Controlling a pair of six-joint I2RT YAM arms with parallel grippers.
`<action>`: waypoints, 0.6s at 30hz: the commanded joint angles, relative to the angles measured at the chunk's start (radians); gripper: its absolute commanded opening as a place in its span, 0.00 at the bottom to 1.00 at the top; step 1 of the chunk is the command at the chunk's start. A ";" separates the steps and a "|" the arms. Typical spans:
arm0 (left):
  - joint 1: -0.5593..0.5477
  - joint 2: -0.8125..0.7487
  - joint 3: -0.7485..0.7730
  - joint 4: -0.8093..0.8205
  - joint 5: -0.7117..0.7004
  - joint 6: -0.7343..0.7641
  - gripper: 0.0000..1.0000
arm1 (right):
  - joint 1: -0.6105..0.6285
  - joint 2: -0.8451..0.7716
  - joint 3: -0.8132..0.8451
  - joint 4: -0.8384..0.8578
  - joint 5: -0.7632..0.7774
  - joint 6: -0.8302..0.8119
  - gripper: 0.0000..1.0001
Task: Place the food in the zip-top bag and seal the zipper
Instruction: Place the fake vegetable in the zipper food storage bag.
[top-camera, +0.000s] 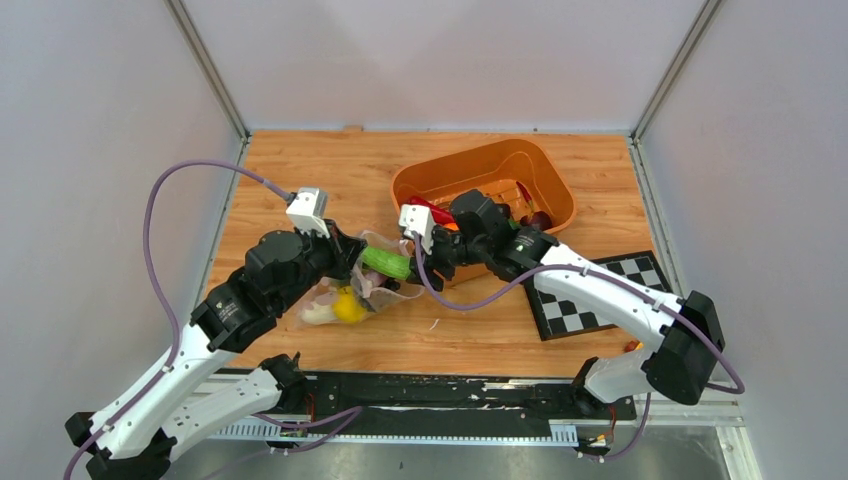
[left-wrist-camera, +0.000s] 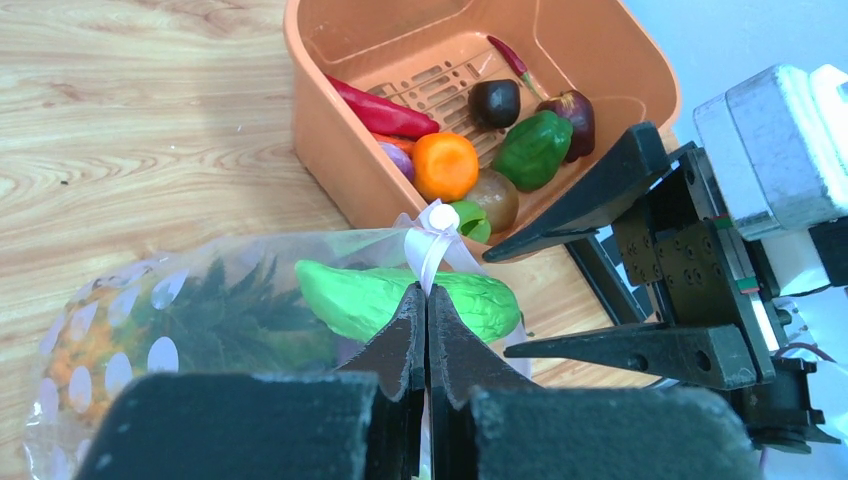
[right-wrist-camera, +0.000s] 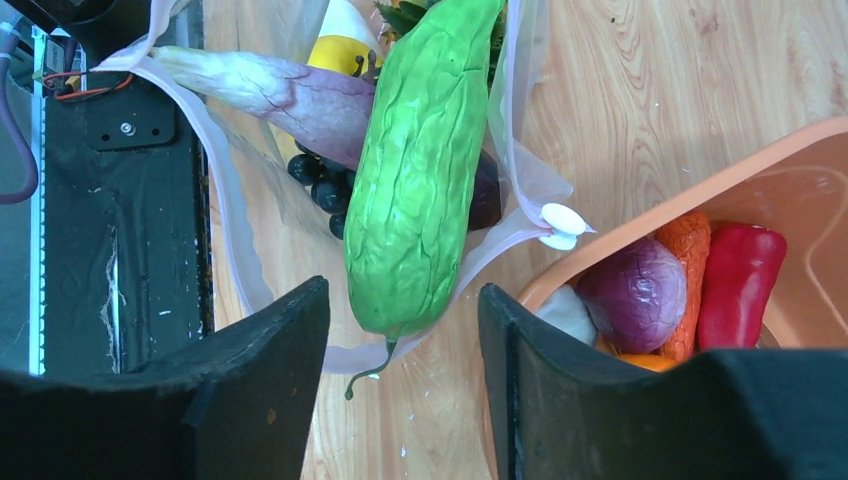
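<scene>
The zip-top bag (top-camera: 345, 300) lies on the table left of the tub, its mouth toward the tub. My left gripper (left-wrist-camera: 427, 292) is shut on the bag's mouth edge, holding it up beside the white slider (left-wrist-camera: 437, 218). A green gourd (right-wrist-camera: 420, 170) lies half in the mouth, its stem end sticking out. Around that end my right gripper (right-wrist-camera: 402, 300) stands open, with a gap on each side. Inside the bag are a pineapple (left-wrist-camera: 130, 340), dark grapes (right-wrist-camera: 320, 185), a lemon (right-wrist-camera: 340, 55) and a pale purple vegetable (right-wrist-camera: 290, 95). The zipper (right-wrist-camera: 225, 210) hangs open in a loop.
The orange tub (top-camera: 560, 190) stands just right of the bag, with more food in it: an orange (left-wrist-camera: 445, 165), a green pepper (left-wrist-camera: 532, 150), a red pepper (right-wrist-camera: 740, 280), a purple onion (right-wrist-camera: 640, 295). A checkerboard mat (top-camera: 600, 295) lies at the right.
</scene>
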 joint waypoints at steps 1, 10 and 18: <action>-0.001 -0.001 0.013 0.070 0.004 -0.006 0.01 | 0.004 0.025 0.010 0.037 -0.032 -0.038 0.51; -0.001 -0.001 0.014 0.067 -0.005 -0.006 0.01 | 0.004 0.059 0.025 0.019 -0.046 -0.045 0.50; -0.001 0.001 0.008 0.069 -0.001 -0.006 0.01 | 0.005 0.022 0.037 0.032 -0.069 -0.004 0.21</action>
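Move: The green vegetable already lies most of the way in the bag's mouth. Its middle is about 6 cm to the right hand's left, 1 cm ahead and 4 cm below, with its stem end just under the open fingers. The zipper slider stands some 5 cm ahead, 2 cm left and 4 cm below; the orange box is about 17 cm ahead, 14 cm right and 15 cm down. From the left hand the vegetable is roughly 4 cm right, level, and 7 cm below. The right hand sinks about 2 cm, easing less than 1 cm to its left, so that its downward-slanting fingers straddle the stem end of the green vegetable, and late in the descent they close by about a third of their gap until both pads pinch its sides. The left hand stays in place with its fingers shut, still holding the bag's rim up beside the vegetable. ##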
